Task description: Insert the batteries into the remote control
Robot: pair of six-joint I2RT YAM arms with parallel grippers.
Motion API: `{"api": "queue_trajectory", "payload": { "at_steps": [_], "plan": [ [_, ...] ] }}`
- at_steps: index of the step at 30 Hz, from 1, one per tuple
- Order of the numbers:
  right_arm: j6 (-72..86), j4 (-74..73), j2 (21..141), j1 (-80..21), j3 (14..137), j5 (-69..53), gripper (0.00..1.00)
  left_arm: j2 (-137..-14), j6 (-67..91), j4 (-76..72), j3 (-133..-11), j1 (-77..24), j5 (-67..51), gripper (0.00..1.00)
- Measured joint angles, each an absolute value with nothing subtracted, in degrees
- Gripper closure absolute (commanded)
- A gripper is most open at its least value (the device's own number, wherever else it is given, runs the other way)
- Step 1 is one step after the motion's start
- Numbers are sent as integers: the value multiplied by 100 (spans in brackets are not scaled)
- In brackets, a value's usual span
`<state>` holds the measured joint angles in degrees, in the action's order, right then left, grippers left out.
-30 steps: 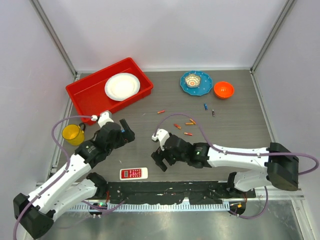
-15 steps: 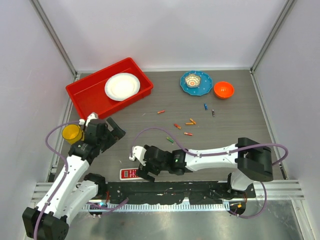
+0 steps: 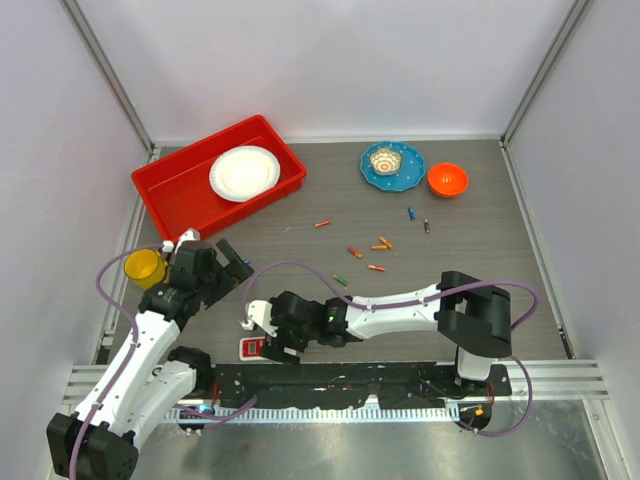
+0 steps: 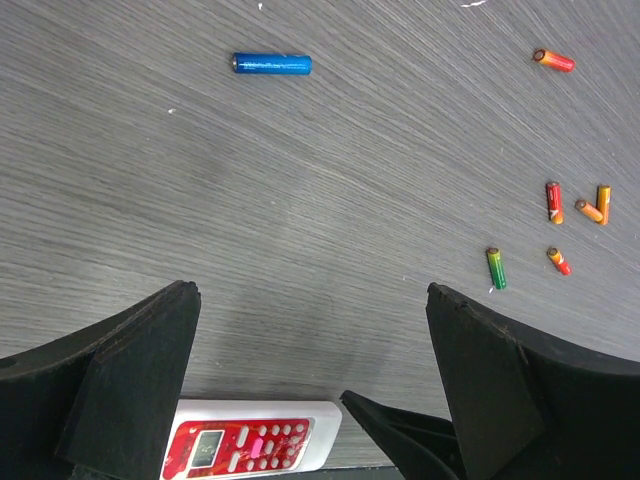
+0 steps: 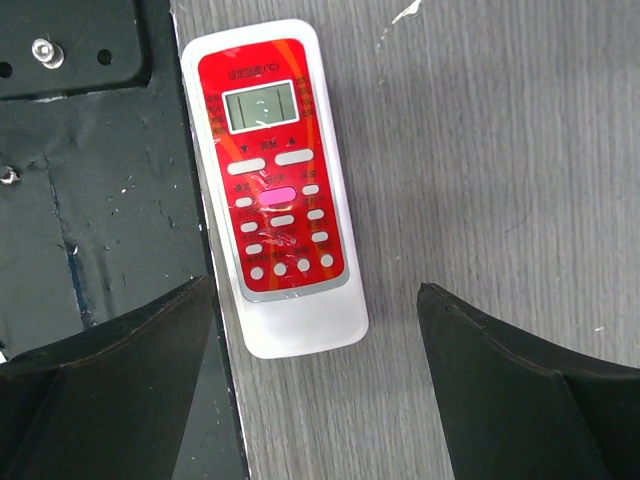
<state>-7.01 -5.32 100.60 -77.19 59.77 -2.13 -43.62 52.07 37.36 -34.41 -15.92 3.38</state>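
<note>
The remote control (image 5: 272,190) lies face up, red panel showing, at the table's near edge (image 3: 250,348) beside the black base plate. My right gripper (image 5: 315,290) hovers over it, open, its fingers standing either side of the remote's plain white end without touching it (image 3: 272,338). My left gripper (image 3: 236,262) is open and empty a little to the left and farther back; its view shows the remote (image 4: 250,445) below its fingers. Several batteries lie loose mid-table: red-orange ones (image 3: 376,268), a green one (image 3: 340,281) (image 4: 496,268), a blue one (image 3: 410,213) and a dark one (image 3: 426,226).
A red tray (image 3: 165,190) holding a white plate (image 3: 244,172) stands at the back left. A yellow cup (image 3: 145,268) sits by the left arm. At the back are a blue plate (image 3: 405,175) with a small bowl and an orange bowl (image 3: 447,179). The black base plate (image 5: 90,200) borders the remote.
My right gripper has swung left and toward the near edge, from mid-table to over the remote. My left gripper has barely moved and is still near the yellow cup.
</note>
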Motion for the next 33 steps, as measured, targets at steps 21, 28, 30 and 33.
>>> {"api": "queue_trajectory", "payload": {
  "at_steps": [21,28,30,33],
  "plan": [
    [-742,-475,10477,-7719,5992,-388,33,-4338,5207,3715,-3391,-1581,287,0],
    [-755,-392,10462,-7719,5944,-397,58,-4331,5207,3715,-3382,-1581,287,0],
    [-764,-370,10403,-7719,5870,-386,59,-4331,5207,3715,-3382,-1581,287,0],
    [-762,-438,10217,-7719,5708,-344,59,-4333,5210,3715,-3382,-1581,292,0]
  ]
}}
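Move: The remote control lies flat, lengthwise left to right. Its middle is about 5 cm to the right hand's left, 1 cm back and 3 cm below, its near end about between the open fingers. The green battery is some 15 cm ahead and 11 cm right of this hand, the blue battery roughly 19 cm ahead and 10 cm left, both 4 cm lower. From the left hand the remote is about 12 cm back, 6 cm right and 10 cm down. The right fingers pinch the remote's near end by its two long sides: the hand first sinks nearly 3 cm, easing slightly back, with the open fingers straddling that end. It then holds its place while they close about a third of their range until they bear on the casing, and finally draws about 1 cm to the right with the remote in its grip. ##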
